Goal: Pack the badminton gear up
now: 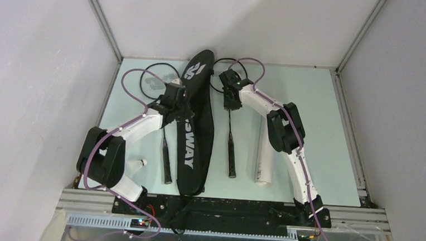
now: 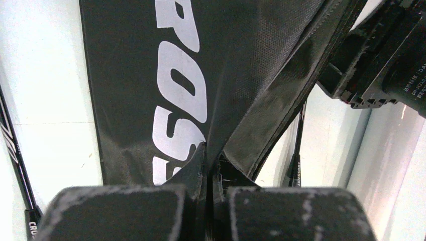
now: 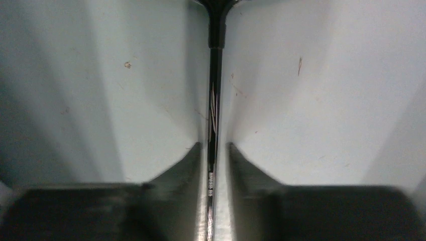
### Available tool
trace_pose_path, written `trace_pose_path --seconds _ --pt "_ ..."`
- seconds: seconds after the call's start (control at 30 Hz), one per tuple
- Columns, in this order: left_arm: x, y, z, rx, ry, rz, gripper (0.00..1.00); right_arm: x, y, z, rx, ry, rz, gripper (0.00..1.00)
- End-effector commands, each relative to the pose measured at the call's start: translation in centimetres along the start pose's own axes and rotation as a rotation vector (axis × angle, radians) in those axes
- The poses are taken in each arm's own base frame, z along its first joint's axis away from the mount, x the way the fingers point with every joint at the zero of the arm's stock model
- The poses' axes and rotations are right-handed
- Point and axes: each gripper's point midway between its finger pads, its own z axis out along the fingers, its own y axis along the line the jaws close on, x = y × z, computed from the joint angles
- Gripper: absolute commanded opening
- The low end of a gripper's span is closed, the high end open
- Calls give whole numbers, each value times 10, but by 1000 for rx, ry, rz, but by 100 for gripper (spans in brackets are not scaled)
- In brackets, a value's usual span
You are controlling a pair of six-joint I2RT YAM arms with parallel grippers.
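Observation:
The black CROSSWAY racket bag (image 1: 198, 132) lies lengthwise down the middle of the table. My left gripper (image 1: 181, 106) is at the bag's left edge; in the left wrist view it (image 2: 210, 168) is shut on a pinched fold of the bag fabric (image 2: 140, 75). One racket (image 1: 166, 145) lies left of the bag and the other racket (image 1: 231, 135) lies to its right. My right gripper (image 1: 231, 103) is low over that right racket. In the right wrist view the jaws (image 3: 213, 148) straddle the thin shaft (image 3: 214, 95), narrowly open with a sliver of table showing on each side.
A long white tube (image 1: 265, 157) lies right of the right racket, beside my right arm. A white shuttlecock (image 1: 139, 163) sits near the left arm's base. Grey walls close in the table on three sides. My right arm's wrist (image 2: 382, 55) shows close beyond the bag.

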Motion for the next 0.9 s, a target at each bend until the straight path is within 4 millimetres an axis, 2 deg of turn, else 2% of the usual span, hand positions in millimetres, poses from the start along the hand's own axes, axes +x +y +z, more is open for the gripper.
trace_pose_path --seconds 0.0,0.03,0.13,0.2,0.27,0.3,0.33,0.37,0.4,0.43,0.47,0.5,0.53,0.57,0.6,0.63,0.73,0.87 --pt "-19 -5 -11 27 -63 -10 0 29 -15 8 60 99 -10 12" --pt "-19 -4 -10 29 -61 -11 0 28 -19 6 79 88 -20 1" --pt "-27 -7 -11 30 -68 -13 0 5 -30 -13 135 7 -42 0" --pt "-32 -7 -10 30 -73 -20 0 -18 -30 -37 131 -78 -60 0" --pt "-36 -6 -4 27 -71 -37 0 -41 -30 -79 100 -185 -68 0" --pt "-39 -5 -2 22 -70 -49 0 -51 -26 -89 84 -237 -80 0" --pt "-42 -5 1 15 -69 -54 0 -52 -30 -109 84 -272 -80 0" --pt "-49 -7 2 13 -80 -63 0 -55 -28 -118 68 -304 -76 0" --pt "-48 -5 7 2 -69 -67 0 -49 -32 -131 55 -315 -73 0" --pt "-56 -8 8 8 -82 -78 0 -49 -30 -138 38 -338 -64 0" --pt "-55 -7 13 -1 -70 -81 0 -38 -33 -146 30 -338 -60 0" --pt "-64 -11 14 5 -82 -86 0 -35 -33 -150 22 -352 -55 0" --pt "-62 -7 20 -12 -62 -87 0 -25 -36 -156 22 -353 -52 0" --pt "-70 -11 21 -10 -70 -90 0 -18 -37 -158 22 -349 -54 0" --pt "-68 -8 28 -25 -54 -91 0 -5 -36 -161 14 -334 -62 0" --pt "-78 -12 28 -19 -69 -96 0 2 -35 -162 9 -323 -68 0" --pt "-82 -12 41 -22 -45 -108 0 38 -27 -164 -7 -272 -117 0" --pt "-89 -18 46 -6 -48 -106 0 77 -18 -160 -11 -198 -194 0"
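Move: The right-hand racket's shaft already lies between my half-closed right fingers, just behind its throat. Its head is about 16 cm ahead. The white tube's middle is some 16 cm to the right and 14 cm back; the black bag's middle lies roughly 13 cm to the left and 5 cm back. From my left hand, which already grips the bag, that shaft is about 16 cm right, 6 cm ahead and 9 cm lower. I shut my right fingers on the shaft and lift the racket off the table, first edging right, then rising and drawing back, about 11 cm back and 10 cm up in all, dipping slightly at the end while the wrist tips the fingers up some 15 degrees. Partway through, my left hand, still pinching the bag's edge, drags the bag about 8 cm forward. ##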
